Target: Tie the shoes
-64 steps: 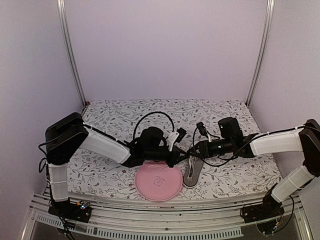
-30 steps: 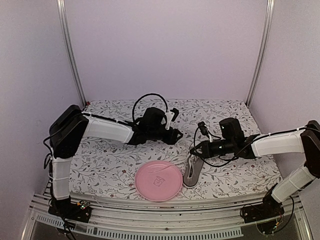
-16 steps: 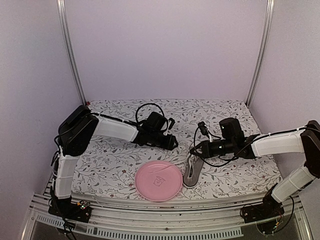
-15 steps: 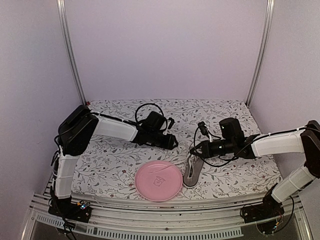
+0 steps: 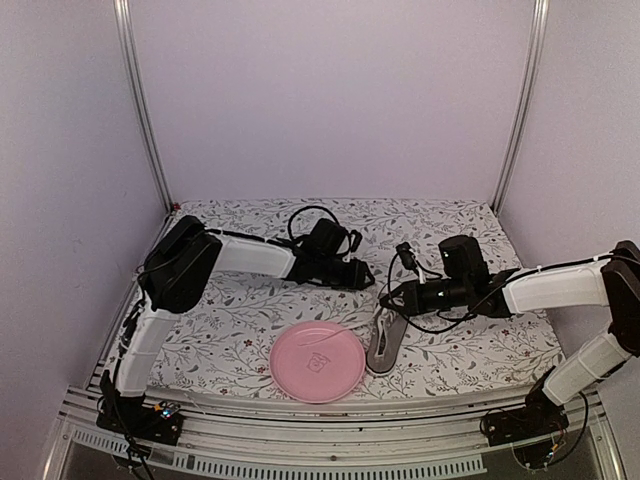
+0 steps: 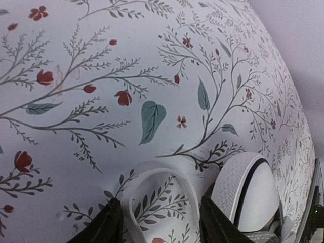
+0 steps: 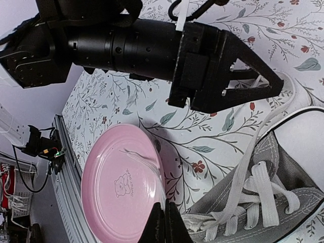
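Note:
The small grey shoe point(image 5: 384, 345) lies on the floral cloth with its white toe cap point(image 6: 248, 192) pointing away from me and its laces loose. A white lace loop point(image 6: 152, 179) rests on the cloth just past the toe. My left gripper point(image 5: 368, 280) is open and low there, one finger point(image 6: 104, 228) on each side of the loop. My right gripper point(image 5: 388, 297) is shut above the shoe's laced top point(image 7: 258, 202). A frayed lace end point(image 7: 202, 223) lies right against its tips point(image 7: 165, 215); whether it is pinched I cannot tell.
A pink plate point(image 5: 318, 362) sits at the shoe's left, close to the table's near edge, and fills the lower left of the right wrist view point(image 7: 121, 192). The two grippers are nearly touching. Metal frame posts point(image 5: 140, 110) stand at the back corners.
My left arm has moved back from near the plate and come down at the shoe's toe, around the lace loop. The right arm has stayed still.

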You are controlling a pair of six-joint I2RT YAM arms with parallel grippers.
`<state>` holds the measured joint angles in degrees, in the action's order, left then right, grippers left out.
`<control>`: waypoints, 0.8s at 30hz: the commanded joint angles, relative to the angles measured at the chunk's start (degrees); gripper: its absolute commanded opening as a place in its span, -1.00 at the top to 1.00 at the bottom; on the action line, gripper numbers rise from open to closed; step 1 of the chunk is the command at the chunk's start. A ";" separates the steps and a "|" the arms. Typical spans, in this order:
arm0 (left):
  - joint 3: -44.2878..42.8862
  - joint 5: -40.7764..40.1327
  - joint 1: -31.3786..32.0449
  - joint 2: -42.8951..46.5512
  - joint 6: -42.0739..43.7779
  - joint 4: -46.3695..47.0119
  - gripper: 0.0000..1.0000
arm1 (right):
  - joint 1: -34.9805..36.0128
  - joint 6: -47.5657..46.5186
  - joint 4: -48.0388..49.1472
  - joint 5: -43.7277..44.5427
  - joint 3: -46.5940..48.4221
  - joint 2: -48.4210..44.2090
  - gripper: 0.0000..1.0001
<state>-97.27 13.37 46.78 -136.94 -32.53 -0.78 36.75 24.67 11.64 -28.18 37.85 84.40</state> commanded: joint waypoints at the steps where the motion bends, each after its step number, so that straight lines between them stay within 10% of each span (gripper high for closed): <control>1: -2.63 -6.07 1.60 -2.16 -1.53 -8.13 -0.02 | 0.26 0.54 1.11 0.81 -0.71 -1.60 0.96; 24: -4.95 -26.08 6.83 -2.84 12.73 -19.90 1.00 | 0.25 1.15 1.61 2.64 -1.07 -2.45 0.96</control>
<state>-104.47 -11.27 52.97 -138.39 -22.06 -17.30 36.75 24.91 11.84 -26.79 37.41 83.61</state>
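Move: The left hand, half open, is right at the curled strand of shoelace beside the toe. The part to grip is about 1 cm back, 2 cm to its left and 2 cm below. The shoe's toe lies roughly 5 cm back and 6 cm right, about level in height; the pink plate's middle is some 19 cm back and 11 cm left, 3 cm lower. From the right hand, that strand is about 11 cm ahead, 4 cm left and 9 cm down. The left fingers shut from half open onto the curled lace, pinching its left side between the tips near the cloth. As they close, the hand eases about 2 cm left and 1.5 cm down, tilting some 25 degrees so that the fingers point more steeply at the table. The right hand stays put, keeping its closed grip on the other lace by the knot. ##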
